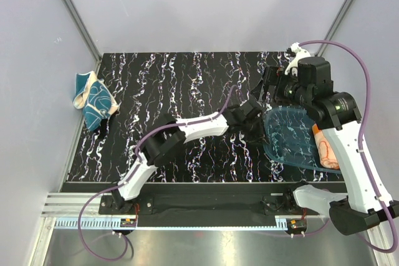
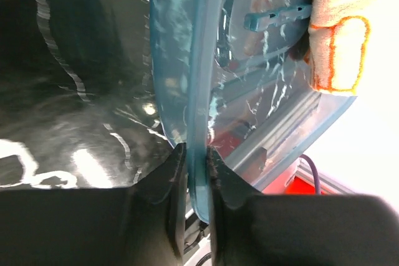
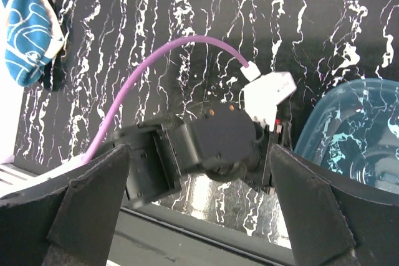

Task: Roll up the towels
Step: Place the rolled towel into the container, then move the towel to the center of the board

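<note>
The teal towel (image 1: 93, 101) with white swirls lies bunched at the table's far left edge, also in the right wrist view's top left corner (image 3: 28, 35). The orange and peach towel (image 1: 326, 147) lies at the right, on the right side of the translucent blue tray (image 1: 290, 135) and behind my right arm; the left wrist view shows this towel (image 2: 340, 35) on the tray. My left gripper (image 2: 196, 151) is shut on the tray's rim (image 2: 190, 66), one finger on each side, and reaches in from the tray's left (image 1: 262, 130). My right gripper (image 1: 273, 86) hangs open above the left wrist (image 3: 201, 149), holding nothing.
The black marbled tabletop (image 1: 187, 85) is bounded by pale walls on three sides. The left arm's purple cable (image 3: 156, 66) arcs over the table. A metal rail (image 1: 187, 207) runs along the near edge by the arm bases.
</note>
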You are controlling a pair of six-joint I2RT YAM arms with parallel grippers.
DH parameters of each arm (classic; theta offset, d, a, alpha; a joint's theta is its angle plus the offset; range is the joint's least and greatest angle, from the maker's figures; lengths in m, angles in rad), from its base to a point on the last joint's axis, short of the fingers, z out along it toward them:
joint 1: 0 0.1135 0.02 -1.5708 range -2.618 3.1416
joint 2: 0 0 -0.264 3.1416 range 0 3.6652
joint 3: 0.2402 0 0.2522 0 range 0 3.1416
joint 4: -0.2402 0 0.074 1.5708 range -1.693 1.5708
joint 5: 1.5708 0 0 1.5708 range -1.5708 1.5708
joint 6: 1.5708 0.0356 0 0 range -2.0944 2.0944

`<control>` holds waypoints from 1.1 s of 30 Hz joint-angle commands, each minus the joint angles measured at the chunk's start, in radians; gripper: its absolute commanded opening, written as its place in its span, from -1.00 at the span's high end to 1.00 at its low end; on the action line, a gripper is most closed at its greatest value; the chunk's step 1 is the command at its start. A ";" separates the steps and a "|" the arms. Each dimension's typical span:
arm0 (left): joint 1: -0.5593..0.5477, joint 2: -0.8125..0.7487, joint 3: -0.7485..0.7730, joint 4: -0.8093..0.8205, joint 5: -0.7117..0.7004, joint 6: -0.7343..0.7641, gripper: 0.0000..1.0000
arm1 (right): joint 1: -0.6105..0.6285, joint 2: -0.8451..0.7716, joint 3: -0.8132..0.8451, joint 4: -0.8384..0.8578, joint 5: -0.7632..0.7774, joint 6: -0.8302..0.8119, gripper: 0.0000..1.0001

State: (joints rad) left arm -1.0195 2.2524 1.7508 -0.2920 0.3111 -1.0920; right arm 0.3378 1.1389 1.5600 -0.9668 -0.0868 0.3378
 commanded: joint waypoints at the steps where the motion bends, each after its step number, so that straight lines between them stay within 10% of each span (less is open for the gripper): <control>1: -0.010 0.012 -0.007 -0.010 0.034 -0.011 0.44 | -0.003 -0.005 -0.005 0.023 0.015 0.013 -0.99; 3: -0.005 -0.026 -0.040 -0.003 0.031 0.010 -0.04 | -0.003 -0.010 -0.005 0.025 0.015 0.017 -1.00; 10: 0.047 -0.166 -0.138 0.008 0.039 0.055 -0.56 | -0.003 0.002 -0.017 0.051 -0.008 0.038 -0.99; 24: 0.393 -0.652 -0.522 -0.008 0.033 0.219 -0.84 | -0.003 0.056 -0.031 0.099 -0.087 0.046 -0.99; 33: 0.852 -0.847 -0.580 -0.424 -0.533 0.448 -0.85 | -0.002 0.067 -0.139 0.171 -0.172 0.063 -0.99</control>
State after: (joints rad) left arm -0.2691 1.4727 1.1862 -0.5602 0.0399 -0.7395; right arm 0.3374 1.1992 1.4490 -0.8669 -0.1967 0.3828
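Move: The container stands with its left rim already pinched in the left hand's fingers, its middle about 15 cm to that hand's right, level fore-and-aft and some 4 cm below. The rolled towel inside lies about 24 cm to the right and 3 cm back. The blue towel lies roughly 62 cm to the left hand's left and 15 cm farther out, 4 cm lower; from the right hand it is about 62 cm left, 10 cm ahead and 33 cm down. The container's left rim is let go: the left fingers open wide as that hand eases a little back and down, then lifts clear and sweeps fast to the left, about 40 cm and 14 cm forward, towards the blue towel, the wrist swinging some 40 degrees counter-clockwise. The right hand, open and empty, drifts about 5 cm down and left. ##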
